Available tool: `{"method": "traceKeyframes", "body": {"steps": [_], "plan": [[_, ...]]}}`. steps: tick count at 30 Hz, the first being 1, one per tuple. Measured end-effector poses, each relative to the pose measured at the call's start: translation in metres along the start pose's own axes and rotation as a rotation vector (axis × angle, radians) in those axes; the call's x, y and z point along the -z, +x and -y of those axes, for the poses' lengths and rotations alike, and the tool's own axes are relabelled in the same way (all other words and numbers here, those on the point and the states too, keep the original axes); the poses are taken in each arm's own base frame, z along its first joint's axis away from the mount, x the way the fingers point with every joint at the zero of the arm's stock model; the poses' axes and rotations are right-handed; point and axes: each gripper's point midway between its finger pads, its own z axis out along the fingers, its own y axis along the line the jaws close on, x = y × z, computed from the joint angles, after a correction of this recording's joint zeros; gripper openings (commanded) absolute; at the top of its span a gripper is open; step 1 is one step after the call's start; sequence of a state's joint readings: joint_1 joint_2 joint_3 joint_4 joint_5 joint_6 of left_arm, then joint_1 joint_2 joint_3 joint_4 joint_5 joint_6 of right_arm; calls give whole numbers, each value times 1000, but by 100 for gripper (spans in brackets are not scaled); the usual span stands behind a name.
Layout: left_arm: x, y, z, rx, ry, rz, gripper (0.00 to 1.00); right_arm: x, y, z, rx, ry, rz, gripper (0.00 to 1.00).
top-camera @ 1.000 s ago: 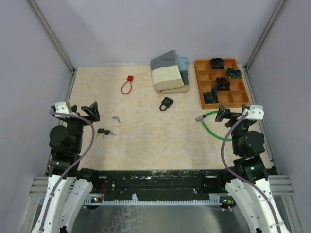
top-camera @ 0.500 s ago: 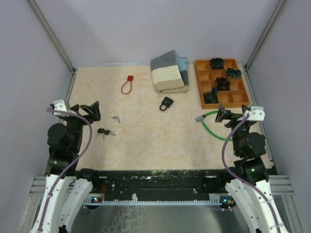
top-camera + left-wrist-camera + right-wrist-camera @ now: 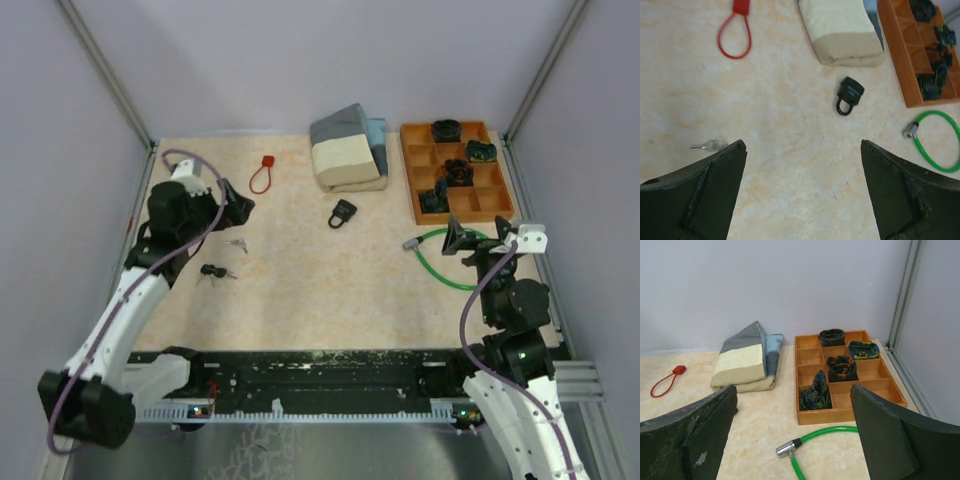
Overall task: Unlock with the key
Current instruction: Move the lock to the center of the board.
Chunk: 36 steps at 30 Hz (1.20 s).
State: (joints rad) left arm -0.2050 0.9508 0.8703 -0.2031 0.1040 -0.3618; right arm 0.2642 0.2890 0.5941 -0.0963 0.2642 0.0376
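A small black padlock [image 3: 343, 212] lies shut in the middle of the table, also seen in the left wrist view [image 3: 849, 95]. A silver key [image 3: 238, 244] lies to its left and shows beside my left finger [image 3: 707, 146]. A bunch of dark-headed keys [image 3: 215, 271] lies nearer the front. My left gripper [image 3: 235, 210] hovers open just behind the silver key, with bare table between its fingers [image 3: 802, 150]. My right gripper [image 3: 465, 240] is open over the green cable lock [image 3: 445, 258], and it holds nothing [image 3: 793, 392].
A folded grey and cream cloth [image 3: 348, 148] lies at the back. A wooden compartment tray [image 3: 412, 175] holding rolled ties stands back right. A red cable loop [image 3: 262, 176] lies back left. The green cable's metal end [image 3: 789, 447] points left.
My left arm has swung down and forward from beside its base to above the table near the silver key. The right arm has barely shifted. Both grippers stay open.
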Motion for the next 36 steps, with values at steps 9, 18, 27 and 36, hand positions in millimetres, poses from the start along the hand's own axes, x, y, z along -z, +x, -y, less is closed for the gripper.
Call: {"method": "traceKeyframes", "body": {"steps": [9, 18, 27, 36], "plan": [[-83, 89, 55, -50, 80, -359, 97, 7, -1, 1, -7, -6, 30, 96], [-171, 124, 90, -199, 107, -489, 89, 9, -1, 1, -10, -7, 39, 97], [-210, 184, 114, -448, 132, -619, 83, 8, 2, 1, -8, -7, 33, 97], [-222, 206, 105, -488, 110, -656, 71, 8, 2, 1, -8, -8, 35, 97]]}}
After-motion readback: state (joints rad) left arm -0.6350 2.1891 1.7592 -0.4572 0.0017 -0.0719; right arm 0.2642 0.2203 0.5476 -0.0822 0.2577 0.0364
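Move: Some 24 cm to the right of the empty left hand and 13 cm ahead lies the lock, about 23 cm below it. The folded cloth is roughly 17 cm beyond the lock, and the red loop lies 25 cm ahead of the left hand, near enough straight out; the small keys sit about 3 cm ahead and 5 cm left of the same hand. From the right hand the lock is some 20 cm ahead, 21 cm left and 30 cm down. Swinging right and down towards the lock, the left hand covers about 22 cm sideways and 20 cm downwards with some 11 cm forward, the last few centimetres almost straight down. On the way the fingers tip to point steeply down and swing clockwise, the hand's left side rising, and they close by about a quarter, ending just short of the lock at its shackle end. ##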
